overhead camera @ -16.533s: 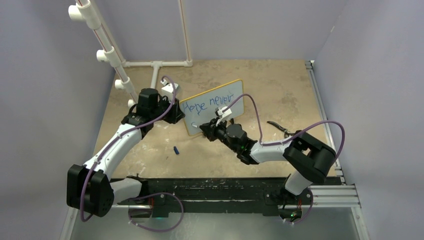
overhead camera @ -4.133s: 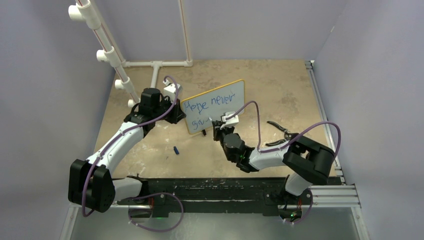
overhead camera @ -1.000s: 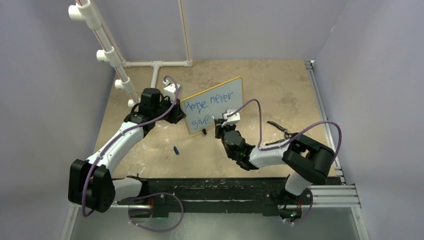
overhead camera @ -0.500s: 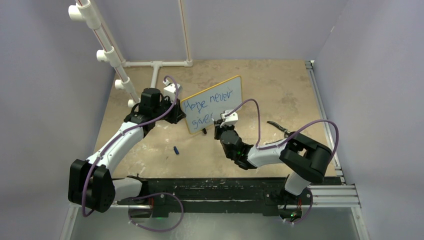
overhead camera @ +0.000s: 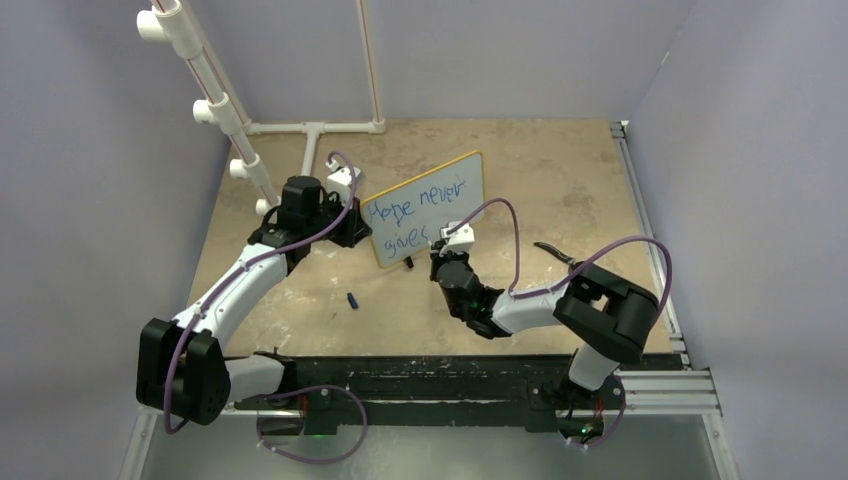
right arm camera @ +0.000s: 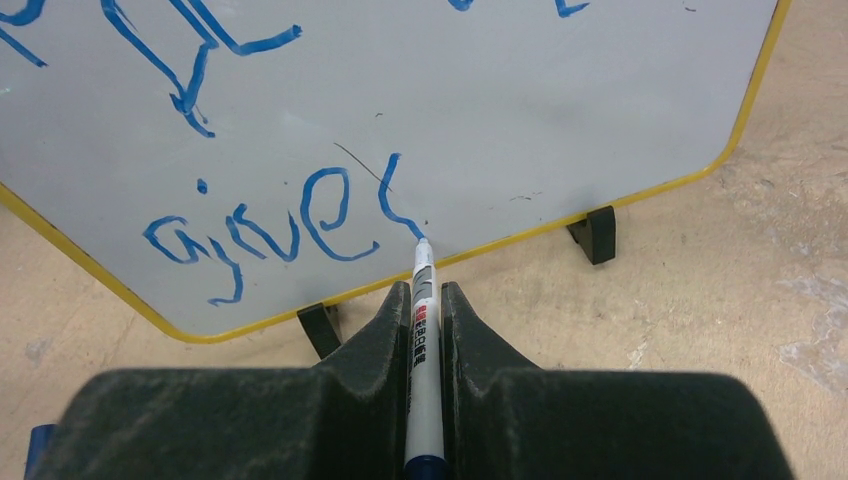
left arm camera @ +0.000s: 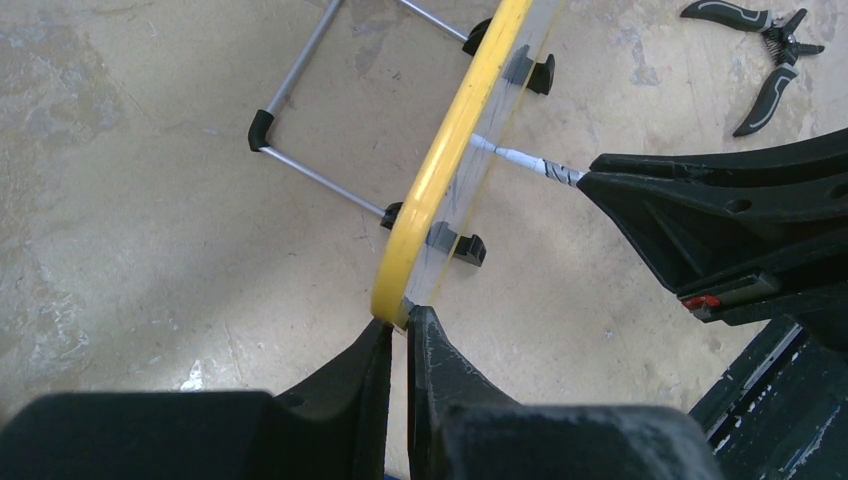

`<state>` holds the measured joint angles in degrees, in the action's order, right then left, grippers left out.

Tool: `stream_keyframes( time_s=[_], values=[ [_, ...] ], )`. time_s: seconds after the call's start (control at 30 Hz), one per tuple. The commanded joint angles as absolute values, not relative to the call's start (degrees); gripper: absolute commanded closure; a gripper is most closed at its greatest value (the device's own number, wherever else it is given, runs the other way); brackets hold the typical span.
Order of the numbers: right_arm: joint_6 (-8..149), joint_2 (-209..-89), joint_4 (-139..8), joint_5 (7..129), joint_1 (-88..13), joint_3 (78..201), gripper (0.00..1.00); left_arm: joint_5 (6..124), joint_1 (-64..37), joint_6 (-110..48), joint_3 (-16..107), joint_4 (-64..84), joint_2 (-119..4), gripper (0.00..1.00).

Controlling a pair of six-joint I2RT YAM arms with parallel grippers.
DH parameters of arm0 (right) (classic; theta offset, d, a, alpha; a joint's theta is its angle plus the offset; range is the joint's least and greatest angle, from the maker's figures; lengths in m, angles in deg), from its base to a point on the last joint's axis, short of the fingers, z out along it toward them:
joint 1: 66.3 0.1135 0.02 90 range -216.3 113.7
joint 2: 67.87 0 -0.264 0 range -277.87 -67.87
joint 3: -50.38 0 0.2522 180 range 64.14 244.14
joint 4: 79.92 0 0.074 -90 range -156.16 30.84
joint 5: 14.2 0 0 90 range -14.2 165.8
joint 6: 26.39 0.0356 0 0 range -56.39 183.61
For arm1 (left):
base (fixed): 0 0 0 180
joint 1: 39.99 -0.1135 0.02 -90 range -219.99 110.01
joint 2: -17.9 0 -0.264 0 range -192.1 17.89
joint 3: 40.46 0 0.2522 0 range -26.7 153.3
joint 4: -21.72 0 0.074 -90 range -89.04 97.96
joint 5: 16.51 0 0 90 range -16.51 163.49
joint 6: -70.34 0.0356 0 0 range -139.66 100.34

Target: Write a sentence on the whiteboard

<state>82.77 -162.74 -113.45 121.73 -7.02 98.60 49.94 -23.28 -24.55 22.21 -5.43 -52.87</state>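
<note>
The whiteboard (overhead camera: 455, 185) with its yellow frame stands tilted on the table. On it the sentence (overhead camera: 415, 207) reads "Hope never" in blue, with "give" and a partly drawn "s" (right arm camera: 265, 230) below. My left gripper (overhead camera: 352, 226) is shut on the board's left edge, pinching the yellow frame (left arm camera: 450, 150) between its fingertips (left arm camera: 398, 322). My right gripper (right arm camera: 424, 292) is shut on a white marker (right arm camera: 422, 310). The marker's tip touches the whiteboard (right arm camera: 560, 120) at the end of the last stroke, close to the bottom frame.
Black pliers (overhead camera: 556, 256) lie right of the board, also in the left wrist view (left arm camera: 765, 50). A small blue cap (overhead camera: 352, 299) lies on the table in front. A white pipe frame (overhead camera: 230, 120) stands at the back left. A wire stand (left arm camera: 300, 170) lies behind the board.
The second line has grown from "give" to the start of an "s". My right gripper with the marker has shifted slightly right along the board. The left arm holds still.
</note>
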Motion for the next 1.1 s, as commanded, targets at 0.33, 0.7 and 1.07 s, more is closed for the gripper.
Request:
stream_keyframes(
  time_s=[0.33,0.7,1.07],
  values=[
    [81.63,-163.82,-118.56,116.62,-7.24,99.56,1.0,49.69,-22.86,-23.76,22.57,-5.32,-52.13,1.0],
    [82.96,-157.89,-114.34,119.0,-7.24,97.26,1.0,49.76,-22.86,-23.71,22.45,-5.4,-52.03,1.0],
    [81.93,-150.8,-116.95,110.61,-15.89,94.2,1.0,49.85,-22.86,-23.72,22.49,-5.4,-52.15,1.0]
  ],
)
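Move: Some 5 cm ahead of the right hand and 1 cm to its left, about level, lies the letter "s" on the whiteboard, with the marker tip already on it. "give" stands about 7 cm to this hand's left and 2 cm ahead, also level; "never" is roughly 9 cm ahead, 1 cm right and 8 cm up. From the left hand, the "s" lies about 12 cm right, 2 cm ahead and 6 cm lower. Drawing the lower end of the "s", the right hand creeps about 1 cm left with the marker tip at the board. It then comes free and swings quickly up some 5 cm and right about 4 cm, ending slightly forward, towards the blank space under "never". The marker stays gripped; the left fingers keep holding the board's left edge. ##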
